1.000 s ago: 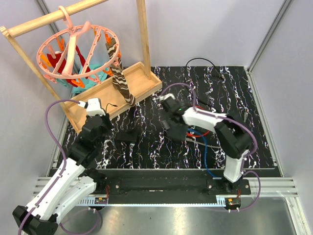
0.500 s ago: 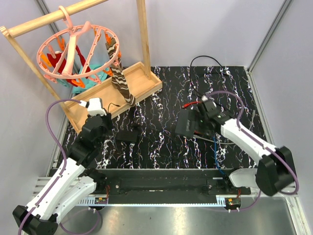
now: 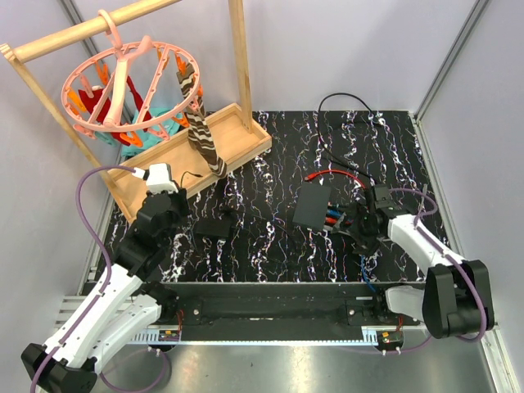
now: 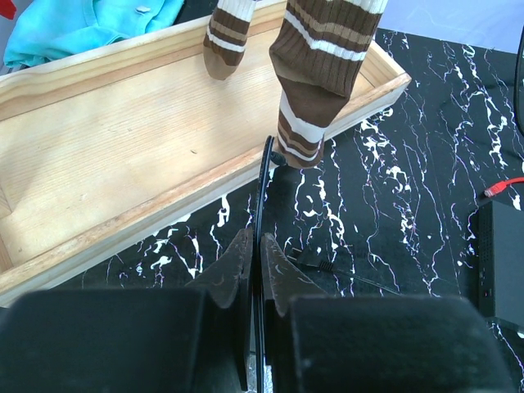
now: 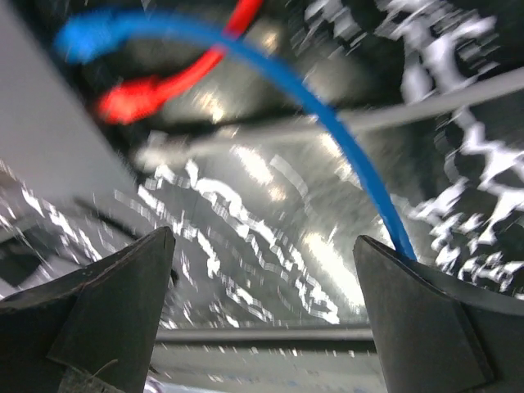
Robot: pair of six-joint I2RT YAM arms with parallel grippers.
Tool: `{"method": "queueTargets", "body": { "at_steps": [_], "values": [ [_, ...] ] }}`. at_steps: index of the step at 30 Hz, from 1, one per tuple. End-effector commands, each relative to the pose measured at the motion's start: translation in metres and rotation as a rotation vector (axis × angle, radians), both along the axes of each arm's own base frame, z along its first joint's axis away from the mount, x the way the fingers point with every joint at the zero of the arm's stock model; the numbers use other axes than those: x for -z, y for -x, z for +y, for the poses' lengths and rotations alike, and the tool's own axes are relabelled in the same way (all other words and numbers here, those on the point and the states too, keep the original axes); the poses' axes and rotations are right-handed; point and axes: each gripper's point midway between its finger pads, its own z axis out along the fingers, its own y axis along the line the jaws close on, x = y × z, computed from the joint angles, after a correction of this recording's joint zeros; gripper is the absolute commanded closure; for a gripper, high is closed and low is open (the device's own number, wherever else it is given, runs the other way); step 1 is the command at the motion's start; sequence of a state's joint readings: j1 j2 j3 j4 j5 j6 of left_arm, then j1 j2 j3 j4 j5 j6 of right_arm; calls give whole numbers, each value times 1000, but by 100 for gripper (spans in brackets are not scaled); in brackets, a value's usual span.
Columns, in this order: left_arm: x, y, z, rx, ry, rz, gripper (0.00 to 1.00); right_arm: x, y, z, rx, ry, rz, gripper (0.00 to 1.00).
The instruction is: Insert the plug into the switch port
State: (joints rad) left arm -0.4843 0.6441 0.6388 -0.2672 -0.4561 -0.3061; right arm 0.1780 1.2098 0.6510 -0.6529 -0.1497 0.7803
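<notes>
The switch (image 3: 312,206) is a flat black box lying mid-table, with red (image 3: 332,174) and blue cables (image 3: 334,219) at its right edge; its port does not show clearly. My left gripper (image 4: 255,237) is shut on a thin black cord (image 4: 264,176) that runs toward the wooden tray. A small black plug (image 4: 315,260) lies on the table just right of its fingers. My right gripper (image 5: 264,237) stands open and empty, low over the table right of the switch (image 5: 49,123), beside a blue cable (image 5: 327,106). That view is blurred.
A wooden tray (image 3: 233,139) under a rack with a pink hanger hoop (image 3: 131,82) and a hanging striped sock (image 4: 319,74) fills the back left. A black adapter block (image 3: 214,227) lies between the arms. A black cable loops at the back (image 3: 344,102).
My right arm has swung from the table's middle to the right and now sits right of the switch, which lies uncovered. The left arm has not moved.
</notes>
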Motion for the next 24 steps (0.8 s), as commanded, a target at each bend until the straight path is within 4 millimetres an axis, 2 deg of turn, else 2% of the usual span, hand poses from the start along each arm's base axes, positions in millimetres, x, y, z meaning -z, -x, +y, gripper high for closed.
{"method": "queueTargets", "body": {
  "at_steps": [1,5,6,7,9,10,11,12,13,15,16,18,21,23,24],
  "values": [
    [-14,-5,-4,12,24,-55,93,6,-32,-19,122,-26,-69,0],
    [-15,-5,-4,12,23,-57,93,9,-68,-50,118,80,-128,0],
    [-15,-5,-4,14,22,-59,93,8,-77,-65,140,106,-138,0],
    [-15,-5,-4,14,22,-59,93,5,-93,-75,110,158,-163,0],
    [-16,-5,-3,13,21,-64,93,2,-113,-84,62,196,-191,0],
    [-16,-5,-3,12,20,-62,93,-2,-133,-91,0,243,-216,0],
    [-16,-5,-4,16,22,-63,93,-4,-143,-93,-31,258,-229,0],
    [-16,-5,-4,16,22,-63,93,3,-152,-94,-76,265,-221,0],
    [-16,-5,-4,18,21,-64,93,-10,-173,-95,-140,290,-276,0],
    [-16,-5,-4,19,22,-66,93,-9,-188,-98,-186,313,-286,0],
    [-16,-5,-4,21,23,-66,93,-19,-205,-96,-250,321,-346,0],
    [-16,-5,-5,21,23,-66,93,-23,-223,-90,-333,306,-387,0],
    [-16,-5,-6,30,23,-68,93,-28,-237,-82,-414,278,-427,0],
    [-17,-5,-10,56,22,-70,93,-33,-238,-80,-429,279,-439,0],
    [-16,-5,-12,67,23,-72,93,-42,-237,-79,-420,276,-453,0]
  ]
}}
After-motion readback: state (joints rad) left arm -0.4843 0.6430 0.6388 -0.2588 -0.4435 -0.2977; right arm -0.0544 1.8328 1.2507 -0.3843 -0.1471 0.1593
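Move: The loose end of the black cable lies roughly 18 cm ahead of the right hand and 7 cm to its right, slightly lower. The switch is about 10 cm ahead and 8 cm left, the red cable's loose plug some 18 cm ahead and 9 cm left. From the idle left hand, that black cable end is about 12 cm ahead, 49 cm right and 22 cm below. The open right hand sweeps low, about 22 cm forward and 8 cm right, to the black cable, tilting fingers forward. ##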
